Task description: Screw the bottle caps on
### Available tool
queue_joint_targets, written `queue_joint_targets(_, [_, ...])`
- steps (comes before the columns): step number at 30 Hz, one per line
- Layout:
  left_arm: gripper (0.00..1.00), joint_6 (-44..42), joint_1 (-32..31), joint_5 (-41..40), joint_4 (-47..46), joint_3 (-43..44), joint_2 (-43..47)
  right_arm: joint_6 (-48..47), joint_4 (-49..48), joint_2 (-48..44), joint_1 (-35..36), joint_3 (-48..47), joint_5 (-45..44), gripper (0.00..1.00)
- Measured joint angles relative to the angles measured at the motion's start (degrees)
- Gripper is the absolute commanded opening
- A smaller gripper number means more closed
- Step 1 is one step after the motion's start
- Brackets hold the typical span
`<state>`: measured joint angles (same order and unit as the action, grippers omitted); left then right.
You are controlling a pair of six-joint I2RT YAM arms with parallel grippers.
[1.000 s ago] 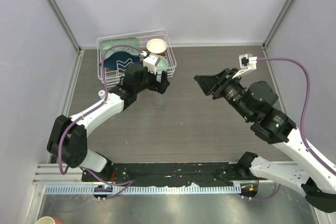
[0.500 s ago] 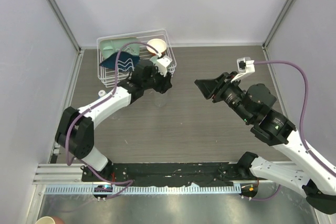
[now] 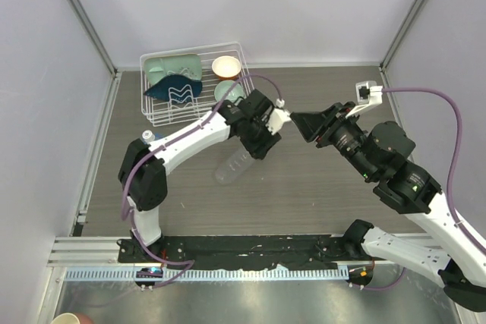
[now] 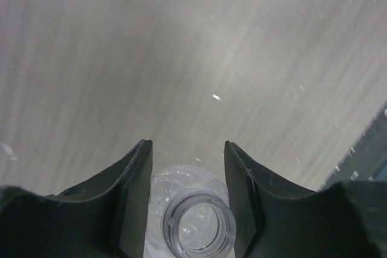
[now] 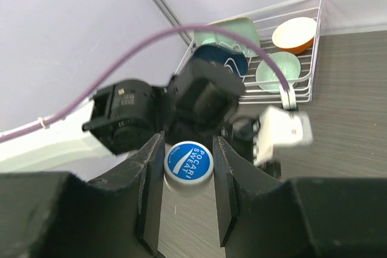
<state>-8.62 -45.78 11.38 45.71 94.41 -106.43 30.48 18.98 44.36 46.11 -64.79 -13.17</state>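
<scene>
A plain clear bottle hangs tilted over the middle of the table, with my left gripper shut on its shoulder. In the left wrist view its open neck sits between the dark fingers, and no cap is on it. My right gripper faces the left one from the right. It is shut on a bottle cap with white sides and a blue printed top. A second small bottle with some blue on it stands near the left wall.
A white wire rack at the back left holds a pale green bowl, a cream bowl, a green tray and a dark blue item. Walls close in the left, back and right sides.
My left arm has swung from beside the rack to the table's middle, closing on the clear bottle and carrying it along. The right gripper, still holding the cap, has shifted slightly.
</scene>
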Motion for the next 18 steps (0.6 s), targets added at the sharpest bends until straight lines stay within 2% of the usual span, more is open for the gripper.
queue_joint_targets(4, [0.06,-0.68,-4.87,0.48,6.19,0.09,-1.57,-0.24,1.44,-0.90,0.00,-1.51,-1.46,0.15])
queue_joint_targets(7, [0.06,-0.61,-7.85,1.25,7.37,0.11,-4.15,-0.72,2.80,-1.68,0.00,-1.57,-2.78,0.15])
queue_joint_targets(9, [0.10,-0.55,-9.25,1.27,7.30,0.33,-6.40,-1.36,3.67,-2.14,0.00,-1.57,-3.72,0.15])
queue_joint_targets(13, [0.21,-0.52,-11.21,0.63,6.05,1.09,-11.08,-2.51,4.66,-2.38,0.00,-1.57,-5.35,0.15])
queue_joint_targets(14, [0.30,-0.55,-11.43,0.42,5.77,1.09,-11.76,-2.73,4.87,-2.38,0.00,-1.57,-5.62,0.15])
queue_joint_targets(16, [0.33,-0.57,-11.85,0.17,5.16,1.16,-13.22,-3.19,5.40,-2.34,0.00,-1.57,-6.05,0.15])
queue_joint_targets(18, [0.44,-0.63,-11.98,-0.09,4.24,1.16,-14.53,-3.43,5.75,-2.29,0.00,-1.57,-6.27,0.15])
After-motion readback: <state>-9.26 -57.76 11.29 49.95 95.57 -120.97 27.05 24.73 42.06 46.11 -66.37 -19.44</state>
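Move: The left hand holds the clear bottle by its neck, base out to the left. It goes for the bare table spot about 9 cm back, 4 cm right and 14 cm below; the cap in the right fingers is some 9 cm back, 7 cm right and 25 cm above. The blue-labelled bottle stands about 7 cm ahead, 31 cm left. From the right hand that table spot lies level ahead, some 3 cm left and 39 cm down. Left lowers the gripped bottle about 10 cm, drawing back 9 cm; right, keeping the cap, shifts 3 cm right. ##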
